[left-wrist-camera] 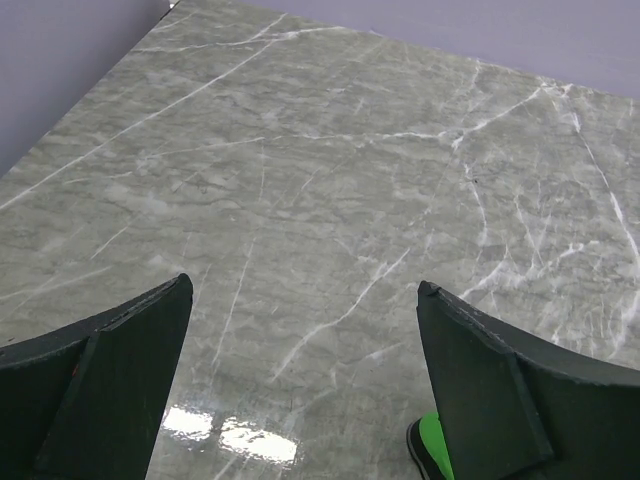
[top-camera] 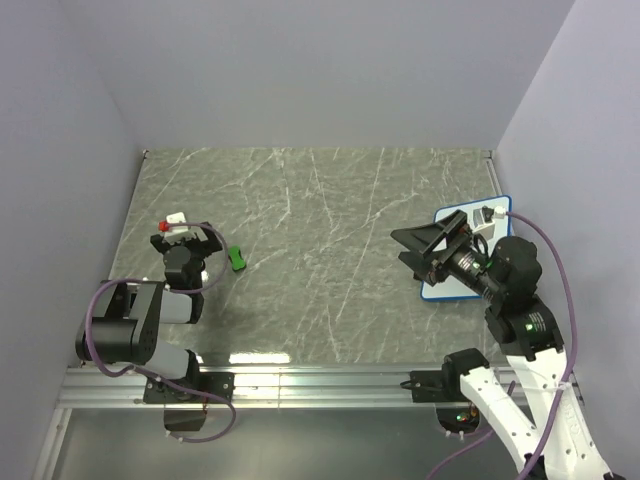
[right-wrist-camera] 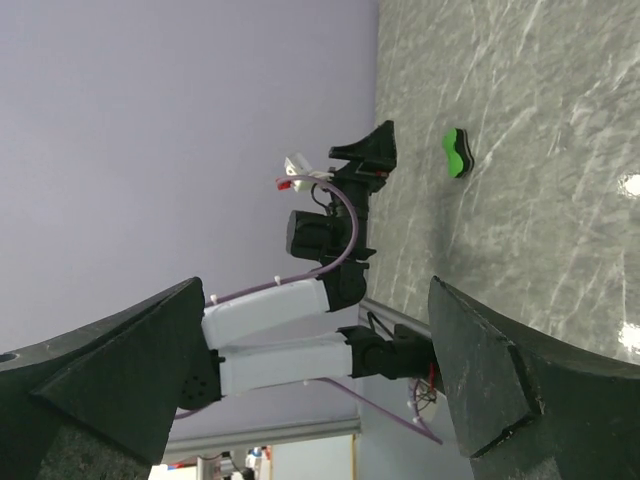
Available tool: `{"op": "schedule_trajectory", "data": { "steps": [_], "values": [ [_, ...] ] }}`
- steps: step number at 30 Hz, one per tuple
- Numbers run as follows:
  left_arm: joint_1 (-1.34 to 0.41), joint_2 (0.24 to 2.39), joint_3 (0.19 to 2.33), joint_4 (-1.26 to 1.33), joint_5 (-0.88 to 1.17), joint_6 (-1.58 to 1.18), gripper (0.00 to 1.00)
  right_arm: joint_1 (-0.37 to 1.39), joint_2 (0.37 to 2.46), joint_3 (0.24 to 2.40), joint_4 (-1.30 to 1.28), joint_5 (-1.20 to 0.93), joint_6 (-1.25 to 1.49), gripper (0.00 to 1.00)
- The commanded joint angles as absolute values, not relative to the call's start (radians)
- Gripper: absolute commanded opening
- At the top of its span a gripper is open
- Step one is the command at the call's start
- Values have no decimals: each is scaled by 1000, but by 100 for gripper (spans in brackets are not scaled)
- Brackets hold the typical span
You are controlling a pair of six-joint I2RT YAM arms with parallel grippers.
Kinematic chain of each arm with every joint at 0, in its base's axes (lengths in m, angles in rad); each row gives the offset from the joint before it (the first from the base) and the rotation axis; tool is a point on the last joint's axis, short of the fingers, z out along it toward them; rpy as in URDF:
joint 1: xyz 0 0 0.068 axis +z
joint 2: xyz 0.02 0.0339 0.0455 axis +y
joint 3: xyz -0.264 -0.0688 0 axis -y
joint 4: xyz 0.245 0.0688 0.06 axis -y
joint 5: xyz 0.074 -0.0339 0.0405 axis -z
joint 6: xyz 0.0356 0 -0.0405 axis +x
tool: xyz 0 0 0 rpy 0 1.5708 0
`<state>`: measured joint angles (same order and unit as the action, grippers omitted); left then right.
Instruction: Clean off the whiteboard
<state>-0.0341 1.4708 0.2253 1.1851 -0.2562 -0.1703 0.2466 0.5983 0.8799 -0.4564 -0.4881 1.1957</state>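
The whiteboard (top-camera: 450, 288), white with a thin blue frame, lies flat at the right of the table, mostly hidden under my right arm. I see no marks on the parts that show. My right gripper (top-camera: 412, 250) is open and empty, held above the board's left edge and pointing left. In its wrist view (right-wrist-camera: 315, 290) it is rolled sideways and the board is out of view. My left gripper (top-camera: 187, 237) is open and empty at the far left, low over the table, and also shows in the left wrist view (left-wrist-camera: 305, 285).
A small green block (top-camera: 236, 258) lies on the marble table just right of my left gripper. It peeks out beside the right finger in the left wrist view (left-wrist-camera: 432, 440) and shows in the right wrist view (right-wrist-camera: 457, 153). Walls enclose the table on three sides.
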Motion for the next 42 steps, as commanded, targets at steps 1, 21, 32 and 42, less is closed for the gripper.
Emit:
{"op": "schedule_trajectory", "data": {
  "steps": [1, 21, 32, 42],
  "values": [
    [-32, 1459, 241, 1224, -219, -173, 99, 255, 584, 899, -489, -474, 1161, 100],
    [-31, 1388, 835, -17, -444, -291, 99, 250, 727, 1058, -626, -606, 988, 100],
    [-23, 1377, 1496, -547, -268, -468, 99, 249, 735, 956, -502, -641, 946, 100],
    [40, 1343, 1288, -688, 49, -627, 99, 250, 611, 963, -646, -623, 830, 100]
  ]
}}
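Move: The green eraser lies about 10 cm to the right of the open left hand, some 3 cm back towards the base and roughly 9 cm below it. From the right hand, the eraser is about 35 cm to the left, 15 cm ahead and 32 cm down; the whiteboard lies about 26 cm to that hand's right, 17 cm ahead and equally far below. Up and forward in a quick arc goes the left hand, rising about 24 cm and reaching some 10 cm out, then it draws back and sinks roughly 14 cm, staying well above the eraser. Its open fingers tip down while its left side rolls lower, bringing the eraser into view between them. The empty right hand sinks slightly and turns a little counter-clockwise, still open. ##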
